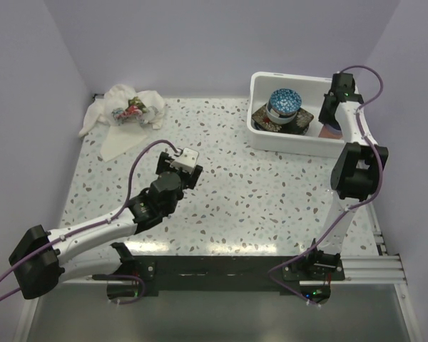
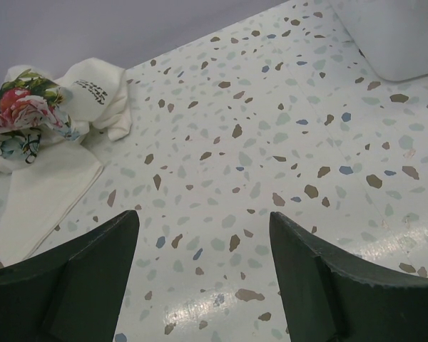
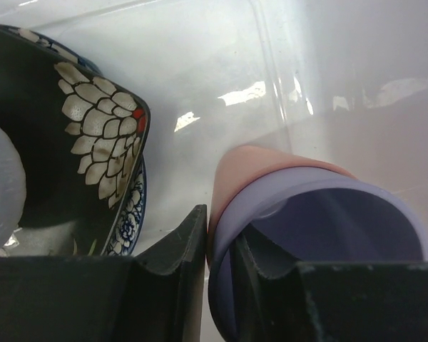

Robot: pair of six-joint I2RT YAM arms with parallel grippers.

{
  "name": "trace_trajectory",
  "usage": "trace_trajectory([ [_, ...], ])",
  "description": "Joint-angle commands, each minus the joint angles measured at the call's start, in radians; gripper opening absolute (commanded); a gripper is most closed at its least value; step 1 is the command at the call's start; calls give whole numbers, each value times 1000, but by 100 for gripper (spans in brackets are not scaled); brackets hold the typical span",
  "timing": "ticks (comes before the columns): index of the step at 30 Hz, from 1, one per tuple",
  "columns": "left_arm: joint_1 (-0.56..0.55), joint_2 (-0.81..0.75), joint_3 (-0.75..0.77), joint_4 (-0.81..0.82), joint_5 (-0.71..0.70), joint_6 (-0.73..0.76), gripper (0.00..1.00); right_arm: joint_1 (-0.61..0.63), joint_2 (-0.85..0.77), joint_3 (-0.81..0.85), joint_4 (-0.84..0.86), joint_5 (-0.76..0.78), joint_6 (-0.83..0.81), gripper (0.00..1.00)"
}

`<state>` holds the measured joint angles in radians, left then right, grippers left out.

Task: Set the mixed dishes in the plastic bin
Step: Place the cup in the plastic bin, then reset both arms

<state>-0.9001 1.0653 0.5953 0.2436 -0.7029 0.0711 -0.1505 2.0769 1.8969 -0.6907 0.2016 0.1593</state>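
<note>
The white plastic bin (image 1: 292, 142) stands at the back right of the table. Inside it a dark floral square plate (image 3: 71, 142) lies on a blue-patterned plate (image 3: 132, 206), with a blue-patterned bowl (image 1: 284, 103) on top. My right gripper (image 3: 220, 224) reaches down into the bin's right end. It is shut on the wall of a purple cup (image 3: 321, 206) nested in an orange cup (image 3: 264, 167), one finger outside and one inside. My left gripper (image 2: 203, 217) hovers open over bare table at centre left, holding nothing.
A crumpled white cloth (image 1: 128, 110) with a red-green floral print lies at the back left corner. Purple walls close off the table at the back and both sides. The bin's corner (image 2: 392, 35) shows at the top right of the left wrist view.
</note>
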Motion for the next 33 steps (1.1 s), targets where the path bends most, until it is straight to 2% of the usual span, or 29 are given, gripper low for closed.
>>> trace_trajectory([
  [1, -7, -22, 8, 26, 2, -11, 78, 3, -46, -48, 54, -16, 11, 22],
  [5, -6, -25, 9, 25, -1, -8, 78, 3, -67, -73, 65, -13, 14, 25],
  [14, -6, -36, 14, 14, -1, -11, 78, 9, -144, -76, 57, -44, 16, 57],
  [17, -6, -41, 15, 10, -4, -11, 78, 12, -172, -67, 59, -47, 13, 64],
  [27, -6, -44, 24, -6, -10, -13, 78, 14, -210, -45, 42, -59, 17, 69],
  [33, -6, -65, 34, -20, -12, -13, 78, 17, -394, -171, 92, -41, 29, 76],
])
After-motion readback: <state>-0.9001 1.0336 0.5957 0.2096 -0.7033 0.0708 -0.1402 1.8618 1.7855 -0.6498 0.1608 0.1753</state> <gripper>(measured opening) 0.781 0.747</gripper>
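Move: Just below the right hand, its fingers loosely either side of the left wall, is the purple cup, its middle about 3 cm to the right, 1 cm ahead and 5 cm down; the coral cup is around it, some 3 cm lower. The stacked bowls stand roughly 13 cm to the hand's left and 4 cm ahead, on the dark plate, about 14 cm left and 3 cm ahead. From the left hand, the purple cup lies about 49 cm right, 17 cm ahead and 12 cm lower. Sinking a further 2 cm or so with the purple cup's wall between its fingers, the right hand spreads them from nearly shut to wide open. It then rises about 8 cm, clear of the rim, drifting slightly back and left while the fingertips tilt up some 10 degrees, and stays over the bin with the fingers open. ##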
